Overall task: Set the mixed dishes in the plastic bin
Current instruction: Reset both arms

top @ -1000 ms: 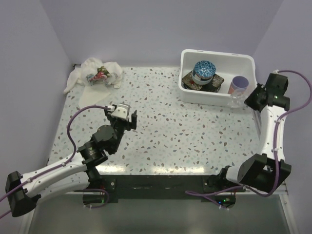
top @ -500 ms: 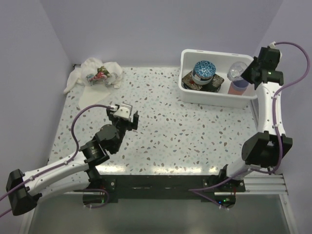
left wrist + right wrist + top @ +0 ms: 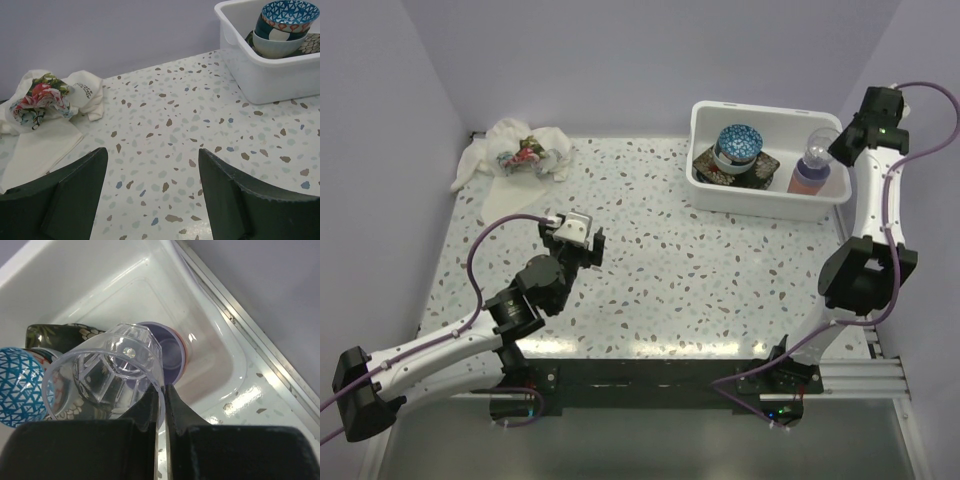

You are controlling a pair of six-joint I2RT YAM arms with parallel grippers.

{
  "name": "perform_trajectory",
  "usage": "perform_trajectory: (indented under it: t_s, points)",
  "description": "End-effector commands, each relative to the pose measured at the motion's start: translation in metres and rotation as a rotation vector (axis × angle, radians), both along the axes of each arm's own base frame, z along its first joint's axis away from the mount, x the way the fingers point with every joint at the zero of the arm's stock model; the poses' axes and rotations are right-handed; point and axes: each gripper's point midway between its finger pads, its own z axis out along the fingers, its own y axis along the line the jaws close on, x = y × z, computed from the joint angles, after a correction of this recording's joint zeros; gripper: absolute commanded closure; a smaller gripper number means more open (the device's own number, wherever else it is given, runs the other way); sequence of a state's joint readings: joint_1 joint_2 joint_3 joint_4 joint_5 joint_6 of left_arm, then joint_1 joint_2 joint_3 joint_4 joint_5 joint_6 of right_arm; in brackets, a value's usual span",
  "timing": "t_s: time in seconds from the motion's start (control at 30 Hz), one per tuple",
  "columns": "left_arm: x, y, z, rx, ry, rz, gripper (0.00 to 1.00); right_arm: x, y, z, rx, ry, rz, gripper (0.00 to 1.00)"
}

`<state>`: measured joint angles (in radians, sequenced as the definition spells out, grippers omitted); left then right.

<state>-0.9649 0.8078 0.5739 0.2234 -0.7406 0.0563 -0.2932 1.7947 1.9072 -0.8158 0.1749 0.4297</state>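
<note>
The plastic bin [image 3: 765, 108] stands at the back right of the table. In it are a blue-patterned bowl [image 3: 738, 145] stacked on a dark square plate [image 3: 767, 168], and a purple cup with an orange lower body. My right gripper [image 3: 838, 150] is shut on the rim of a clear faceted glass [image 3: 817, 145]. The glass [image 3: 100, 370] hangs tilted inside the bin [image 3: 100, 285], just over the purple cup [image 3: 170, 351], with one finger inside its wall and one outside at the right gripper [image 3: 163, 390]. My left gripper [image 3: 592, 246] hovers open over the table's left half, nothing between its fingers [image 3: 75, 185].
A crumpled white cloth with a red-green print [image 3: 520, 155] lies at the back left corner. The left wrist view shows the cloth [image 3: 45, 100] ahead to the left and the bin [image 3: 260, 75] to the right. Purple walls enclose the speckled table [image 3: 700, 270].
The right arm has carried the clear glass from outside the bin's near wall up and over the rim, to above the purple cup. The left arm has stayed put.
</note>
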Motion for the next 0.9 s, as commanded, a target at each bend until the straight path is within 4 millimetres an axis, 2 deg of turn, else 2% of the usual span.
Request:
perform_trajectory:
  t_s: [0.0,0.43,0.53,0.57,0.63,0.73,0.87]
  points:
    - [0.000,0.000,0.009,-0.034,-0.030,0.010,0.22,-0.003,-0.003,0.014,-0.021,-0.008,0.000,1.00]
    - [0.000,0.001,0.010,-0.029,-0.031,0.013,0.22,-0.003,-0.010,-0.019,0.004,0.061,-0.004,0.96]
    - [0.000,0.001,0.010,-0.029,-0.031,0.013,0.22,-0.002,-0.009,-0.024,0.012,0.070,-0.002,0.88]
    - [0.000,0.001,0.010,-0.029,-0.032,0.013,0.22,-0.001,-0.009,-0.025,0.013,0.072,0.002,0.81]
    - [0.000,0.001,0.010,-0.030,-0.032,0.013,0.22,-0.001,-0.009,-0.023,0.012,0.065,0.008,0.78]
    - [0.001,0.001,0.010,-0.029,-0.031,0.013,0.22,-0.001,-0.009,-0.019,0.006,0.058,0.013,0.66]
    - [0.000,0.002,0.011,-0.031,-0.034,0.016,0.22,-0.003,-0.006,-0.012,0.004,0.043,0.025,0.60]
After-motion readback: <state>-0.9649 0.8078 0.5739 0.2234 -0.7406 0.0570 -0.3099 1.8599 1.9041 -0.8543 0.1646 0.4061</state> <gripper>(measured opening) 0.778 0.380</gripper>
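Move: The right gripper holds the clear cup by its rim over the bin's right part. The purple cup, nested in the orange one, has its middle about 5 cm to this hand's left, level with it in reach, and roughly 16 cm below. The stacked bowls stand some 24 cm left and 2 cm farther out; the bin's middle is about 16 cm left and 3 cm out. From the left gripper the purple cup lies about 67 cm right and 18 cm ahead. Lower the right gripper nearly straight down, about 4 cm, bringing the clear cup down into the mouth of the purple cup and tipping the fingers down roughly 5 degrees on the way. Keep the rim pinched for the first half, then open the fingers to a bit over a third to let go of the clear cup, and hold there. ##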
